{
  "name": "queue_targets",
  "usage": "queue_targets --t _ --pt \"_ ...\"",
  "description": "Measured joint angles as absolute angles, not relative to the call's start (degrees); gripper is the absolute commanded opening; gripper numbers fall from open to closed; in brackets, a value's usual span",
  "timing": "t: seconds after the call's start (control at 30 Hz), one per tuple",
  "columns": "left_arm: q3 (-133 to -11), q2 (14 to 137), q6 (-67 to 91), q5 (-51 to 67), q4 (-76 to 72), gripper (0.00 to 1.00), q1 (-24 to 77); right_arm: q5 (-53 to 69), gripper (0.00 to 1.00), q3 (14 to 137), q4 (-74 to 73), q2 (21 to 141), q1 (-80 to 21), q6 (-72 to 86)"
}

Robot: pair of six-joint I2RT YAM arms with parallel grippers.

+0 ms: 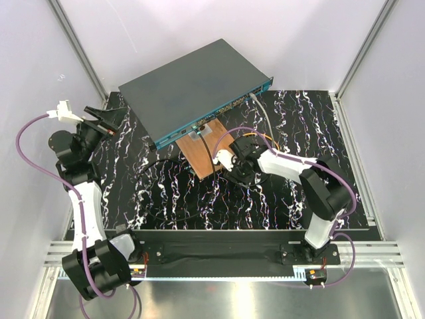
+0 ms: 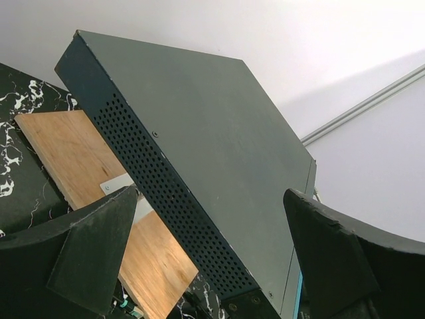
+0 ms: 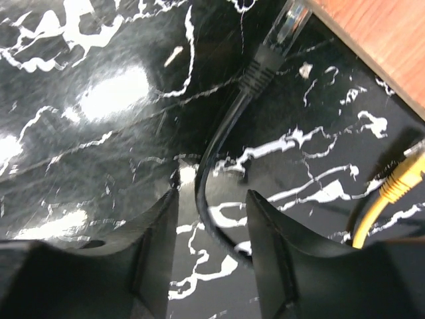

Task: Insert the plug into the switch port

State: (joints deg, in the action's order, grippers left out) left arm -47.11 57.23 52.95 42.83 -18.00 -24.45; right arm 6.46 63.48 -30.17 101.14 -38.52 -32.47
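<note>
The switch (image 1: 192,90), a flat dark blue-grey box with a teal-edged front, lies at the back of the mat, its front resting over a wooden board (image 1: 207,151). The plug (image 3: 290,16) is clear, with a black boot, and lies on the mat by the board's edge. Its black cable (image 3: 207,166) curves down between the fingers of my right gripper (image 3: 211,199), which stands low over the mat, jaws narrowed but open, with gaps on both sides of the cable. My left gripper (image 1: 103,119) is wide open by the switch's left end; the perforated side of the switch (image 2: 172,193) shows beyond its fingers.
A yellow cable (image 3: 392,189) lies right of my right gripper. A grey cable (image 1: 262,106) is plugged into the switch's front near its right end. The black cable loops across the marbled mat (image 1: 159,169). White walls close in the back and both sides.
</note>
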Motion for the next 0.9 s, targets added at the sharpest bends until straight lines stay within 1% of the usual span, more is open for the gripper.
queue_targets --t 0.07,0.13,0.17,0.2,0.23,0.33,0.47,0.7,0.9 --pt "-47.1 57.5 52.9 42.8 -18.0 0.99 -24.4 6.4 0.49 63.5 -29.1 102.1 -38.5 -32.3" --pt "-47.1 57.6 52.9 42.8 -17.9 0.99 -24.4 6.1 0.33 63.1 -27.9 102.8 -38.5 -32.4" --pt "-47.1 57.6 52.9 42.8 -17.9 0.99 -24.4 6.0 0.23 62.9 -27.5 102.8 -38.5 -32.3" --pt "-47.1 57.6 52.9 42.8 -17.9 0.99 -24.4 5.8 0.08 62.7 -27.0 102.8 -38.6 -32.2" --pt "-47.2 57.6 52.9 42.8 -17.9 0.99 -24.4 5.6 0.00 62.6 -26.7 102.7 -38.6 -32.3" --pt "-47.7 57.7 52.6 42.8 -17.4 0.99 -24.4 5.3 0.00 62.0 -26.2 102.2 -38.7 -31.6" --pt "-50.3 58.3 50.9 42.9 -16.0 0.99 -24.4 6.8 0.00 60.8 -30.4 99.1 -38.7 -29.9" --pt "-53.1 58.3 48.4 42.9 -15.7 0.99 -23.2 9.8 0.00 62.2 -39.2 82.9 -38.5 -27.3" --pt "-56.0 58.3 44.3 43.3 -14.9 0.99 -21.0 14.9 0.00 68.9 -48.0 75.6 -37.4 -27.3"
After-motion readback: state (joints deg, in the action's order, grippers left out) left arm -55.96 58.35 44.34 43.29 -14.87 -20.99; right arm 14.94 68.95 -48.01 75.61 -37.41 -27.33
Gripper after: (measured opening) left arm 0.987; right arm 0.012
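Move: The black cable to be pinched lies about 1 cm below the right fingertips, roughly 1 cm ahead. Its plug lies about 3 cm ahead and 5 cm left of that hand, its tip by the wooden board, whose middle is some 10 cm ahead and 9 cm left. The yellow plug is about 7 cm ahead and 3 cm right. From the high left hand the cable lies some 37 cm right, 5 cm back and 34 cm down. Ease the right gripper a last centimetre down and forward over the black cable and close it fully, pinching the cable a few centimetres behind its boot. Then lift quickly about 16 cm, drawing some 5 cm back and rolling the hand's left side up about 15 degrees, grip kept. Meanwhile raise the open left gripper about 5 cm, tipping its fingers slightly up. ##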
